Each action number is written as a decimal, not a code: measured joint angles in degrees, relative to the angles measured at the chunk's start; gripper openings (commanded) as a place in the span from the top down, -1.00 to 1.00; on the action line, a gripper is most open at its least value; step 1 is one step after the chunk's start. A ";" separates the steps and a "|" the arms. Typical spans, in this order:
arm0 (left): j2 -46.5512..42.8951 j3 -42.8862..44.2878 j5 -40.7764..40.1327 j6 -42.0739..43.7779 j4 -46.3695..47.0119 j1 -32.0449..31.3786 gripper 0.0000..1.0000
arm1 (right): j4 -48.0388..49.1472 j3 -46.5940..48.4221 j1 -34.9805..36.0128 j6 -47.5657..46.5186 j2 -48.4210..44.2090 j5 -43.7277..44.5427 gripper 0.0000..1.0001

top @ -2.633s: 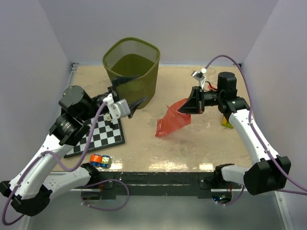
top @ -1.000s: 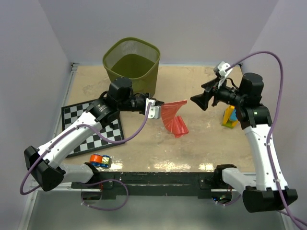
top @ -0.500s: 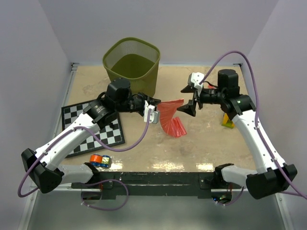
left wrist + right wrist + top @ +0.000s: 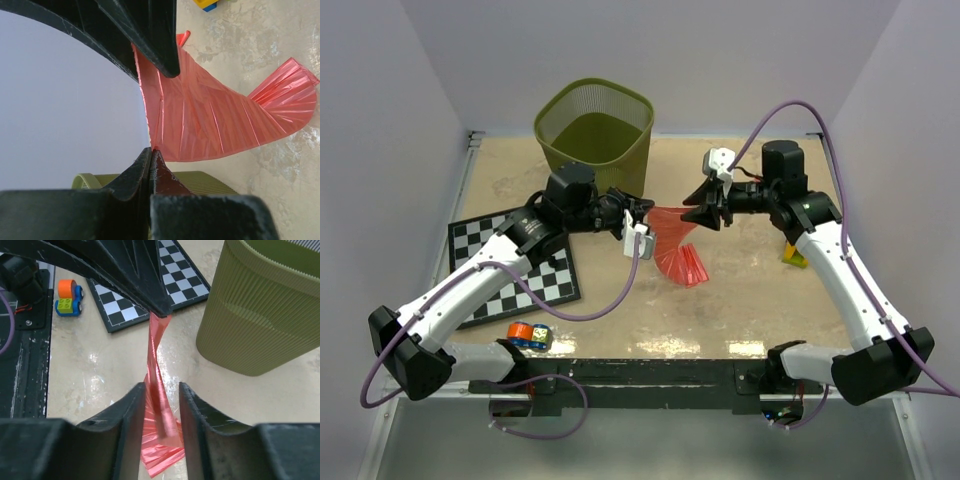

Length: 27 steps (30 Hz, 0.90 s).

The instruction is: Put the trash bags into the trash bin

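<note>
The red trash bag (image 4: pixel 678 245) hangs as a pleated fan, its lower end on the table. My left gripper (image 4: pixel 645 222) is shut on the bag's upper corner; in the left wrist view the jaws (image 4: pixel 151 150) pinch the film (image 4: pixel 215 125). My right gripper (image 4: pixel 698 212) is open, its jaws standing either side of the twisted bag (image 4: pixel 157 360) with a gap left; in the right wrist view it sits low in the middle (image 4: pixel 162 392). The olive-green mesh trash bin (image 4: pixel 595 140) stands behind the left gripper and also shows in the right wrist view (image 4: pixel 265 315).
A chessboard (image 4: pixel 515 270) lies at the left under my left arm. An orange and blue toy block (image 4: pixel 528 335) sits near the front edge. A yellow and blue block (image 4: pixel 798 248) stands at the right beside my right arm. Walls close in on three sides.
My right gripper has swung left and come in around the bag's upper part. My left gripper keeps its hold on the bag and has shifted slightly towards the right gripper.
</note>
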 measured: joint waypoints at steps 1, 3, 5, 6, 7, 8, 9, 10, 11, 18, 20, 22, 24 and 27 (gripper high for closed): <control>0.15 0.00 -0.13 0.09 0.13 0.00 1.00 | 0.66 0.00 0.02 1.03 0.00 -0.39 0.49; 0.39 0.00 -0.31 0.44 0.48 0.00 1.00 | 1.90 -0.02 0.02 2.69 0.00 -1.18 0.72; 0.59 0.00 -0.48 0.81 0.87 0.00 1.00 | 3.39 -0.02 0.02 4.37 0.04 -1.44 0.92; 0.70 0.00 -0.63 0.81 1.16 0.00 1.00 | 3.89 -0.02 0.02 4.94 0.04 -1.46 1.00; 0.76 0.00 -0.79 0.74 1.29 0.00 0.93 | 4.39 -0.04 0.02 5.73 0.04 -1.46 1.00; 0.83 0.00 -1.01 0.11 1.51 0.00 0.83 | 4.70 -0.04 0.02 6.14 0.07 -1.40 1.00; 0.87 0.00 -1.20 -1.01 1.88 0.02 0.75 | 5.01 -0.04 0.02 6.49 0.07 -1.25 1.00; 0.90 0.00 -1.27 -2.91 2.34 0.11 0.69 | 5.07 -0.04 0.02 6.60 0.04 -1.09 1.00; 0.98 0.09 -0.87 -5.03 2.58 0.46 0.66 | 5.05 -0.04 0.02 6.32 0.04 -0.83 1.00; 2.73 2.03 4.76 -19.30 3.67 4.79 0.61 | 0.59 2.32 0.39 -1.27 0.72 1.90 1.00; 2.91 1.92 6.10 -21.84 4.61 4.79 0.57 | 0.15 3.08 0.59 -2.23 0.81 2.01 1.00; 3.19 1.90 7.50 -23.93 5.44 4.68 0.53 | 0.13 3.43 0.70 -2.58 0.81 2.03 1.00; 3.67 1.90 8.57 -25.40 6.29 4.68 0.52 | 0.09 3.48 0.96 -2.69 0.81 2.08 1.00; 4.72 1.90 9.77 -26.97 7.15 4.68 0.61 | 0.04 3.48 1.16 -2.80 0.81 2.21 1.00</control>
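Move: The red trash bag's top edge is pinched in the left fingers and runs about 8 cm right to the right hand, where its free part lies between the half-open fingers, roughly 1 cm to their left. The bag's bottom end is some 20 cm below and 4 cm back of the right hand, barely to its right. The trash bin stands about 24 cm ahead and 12 cm left of the left hand, its middle some 15 cm lower. The bag's top edge gets pinched by the right fingers, which close fully on it while that hand rises about 2 cm and eases slightly forward. The left fingers then part about a quarter around their piece of edge, that wrist rolling and tilting its tips up by some 25 degrees in all while the hand shifts a centimetre or so forward, then right towards the right hand. ##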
